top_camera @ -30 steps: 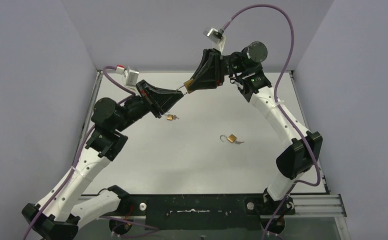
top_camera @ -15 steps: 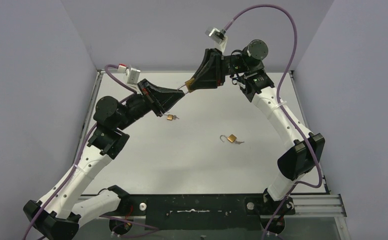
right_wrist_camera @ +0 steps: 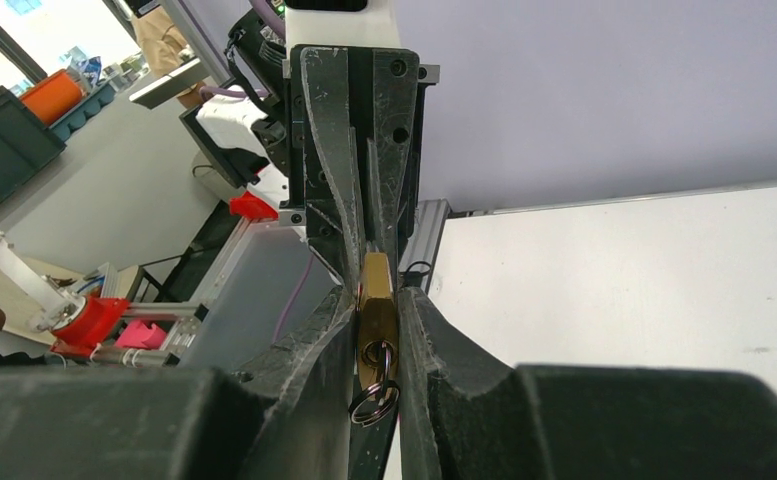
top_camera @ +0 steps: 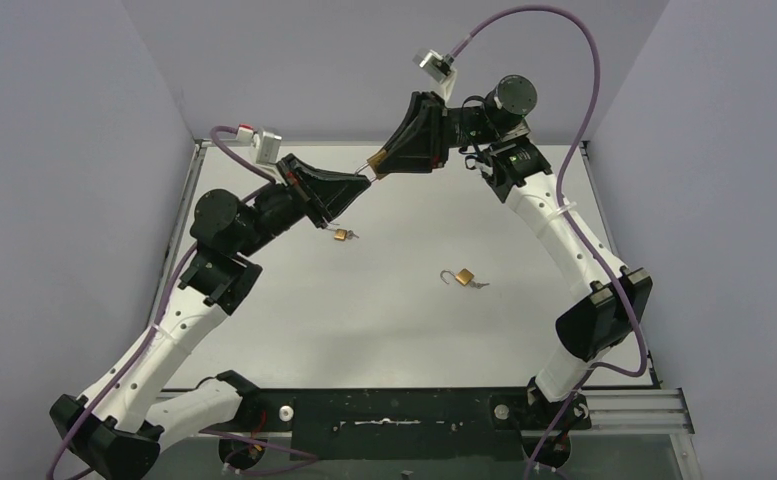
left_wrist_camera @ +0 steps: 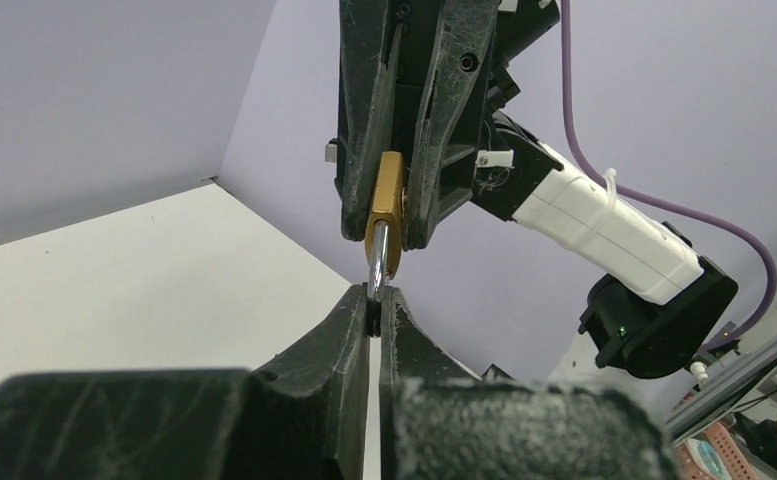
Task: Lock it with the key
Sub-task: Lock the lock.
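Observation:
A brass padlock (top_camera: 376,162) is held in the air between both grippers, above the back of the table. My right gripper (right_wrist_camera: 375,292) is shut on its brass body (right_wrist_camera: 373,318). A key sits in the keyhole, its ring (right_wrist_camera: 374,400) hanging below. My left gripper (left_wrist_camera: 375,298) is shut on the steel shackle (left_wrist_camera: 376,262), with the brass body (left_wrist_camera: 388,195) beyond it between the right fingers (left_wrist_camera: 442,120). In the top view the two grippers meet tip to tip, left (top_camera: 360,181) and right (top_camera: 380,165).
Two more brass padlocks lie on the white table: a small one (top_camera: 341,235) under the left gripper, and one with an open shackle and key (top_camera: 463,277) mid-table. Purple cables loop off both wrists. Grey walls (top_camera: 84,150) close in the sides and back.
Both arms have shifted slightly back together, still joined at the padlock. The padlocks on the table have not moved.

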{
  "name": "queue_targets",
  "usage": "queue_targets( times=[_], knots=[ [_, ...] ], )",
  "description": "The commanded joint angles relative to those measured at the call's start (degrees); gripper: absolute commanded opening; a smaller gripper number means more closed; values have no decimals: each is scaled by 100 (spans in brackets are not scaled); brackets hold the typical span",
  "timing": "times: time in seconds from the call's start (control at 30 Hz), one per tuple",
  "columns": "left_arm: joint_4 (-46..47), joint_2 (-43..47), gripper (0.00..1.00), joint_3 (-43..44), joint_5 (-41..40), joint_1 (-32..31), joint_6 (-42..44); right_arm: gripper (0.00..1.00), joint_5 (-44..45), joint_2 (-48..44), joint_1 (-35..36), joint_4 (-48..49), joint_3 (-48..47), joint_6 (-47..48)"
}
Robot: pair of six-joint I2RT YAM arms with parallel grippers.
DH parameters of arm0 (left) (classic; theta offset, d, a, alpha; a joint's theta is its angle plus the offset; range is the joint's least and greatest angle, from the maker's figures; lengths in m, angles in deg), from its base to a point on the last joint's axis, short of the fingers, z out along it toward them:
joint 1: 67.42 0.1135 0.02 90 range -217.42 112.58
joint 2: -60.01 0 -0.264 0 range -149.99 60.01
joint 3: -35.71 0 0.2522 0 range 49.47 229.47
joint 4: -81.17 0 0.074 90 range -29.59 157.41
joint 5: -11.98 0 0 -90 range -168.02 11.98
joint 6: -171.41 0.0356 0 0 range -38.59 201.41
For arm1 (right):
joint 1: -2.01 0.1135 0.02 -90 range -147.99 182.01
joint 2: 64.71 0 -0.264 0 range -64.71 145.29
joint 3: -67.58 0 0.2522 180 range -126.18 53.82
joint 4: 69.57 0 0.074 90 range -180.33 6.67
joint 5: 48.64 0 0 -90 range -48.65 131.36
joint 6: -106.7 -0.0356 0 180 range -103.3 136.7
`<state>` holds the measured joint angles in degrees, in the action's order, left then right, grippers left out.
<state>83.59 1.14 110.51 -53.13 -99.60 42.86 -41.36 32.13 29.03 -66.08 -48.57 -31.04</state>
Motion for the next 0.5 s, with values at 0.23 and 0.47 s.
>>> queue_targets(
  times=[0.23, 0.47],
  knots=[
    [585, -388, 0, 568, 345, -262, -162, 0, 989, -7, 741, 85, -137, 279],
    [785, -257, 52, 573, 654, -163, -302, 0, 920, -91, 540, 235, -166, 102]
  ],
)
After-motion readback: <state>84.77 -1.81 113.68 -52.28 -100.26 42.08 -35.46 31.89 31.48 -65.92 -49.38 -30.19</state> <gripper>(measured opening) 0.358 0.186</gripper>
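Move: The padlock's brass body, held in the right fingers about 1 cm left of that hand's point, lies from the left hand, which pinches the shackle, some 2 cm ahead, 3 cm right and 1 cm higher. On the table about 43 cm below the left hand, a second padlock lies roughly 14 cm ahead and 9 cm left, a third 2 cm ahead and 21 cm right. Right hand carries the padlock about 2 cm left and up as the rising left hand releases its shackle. ##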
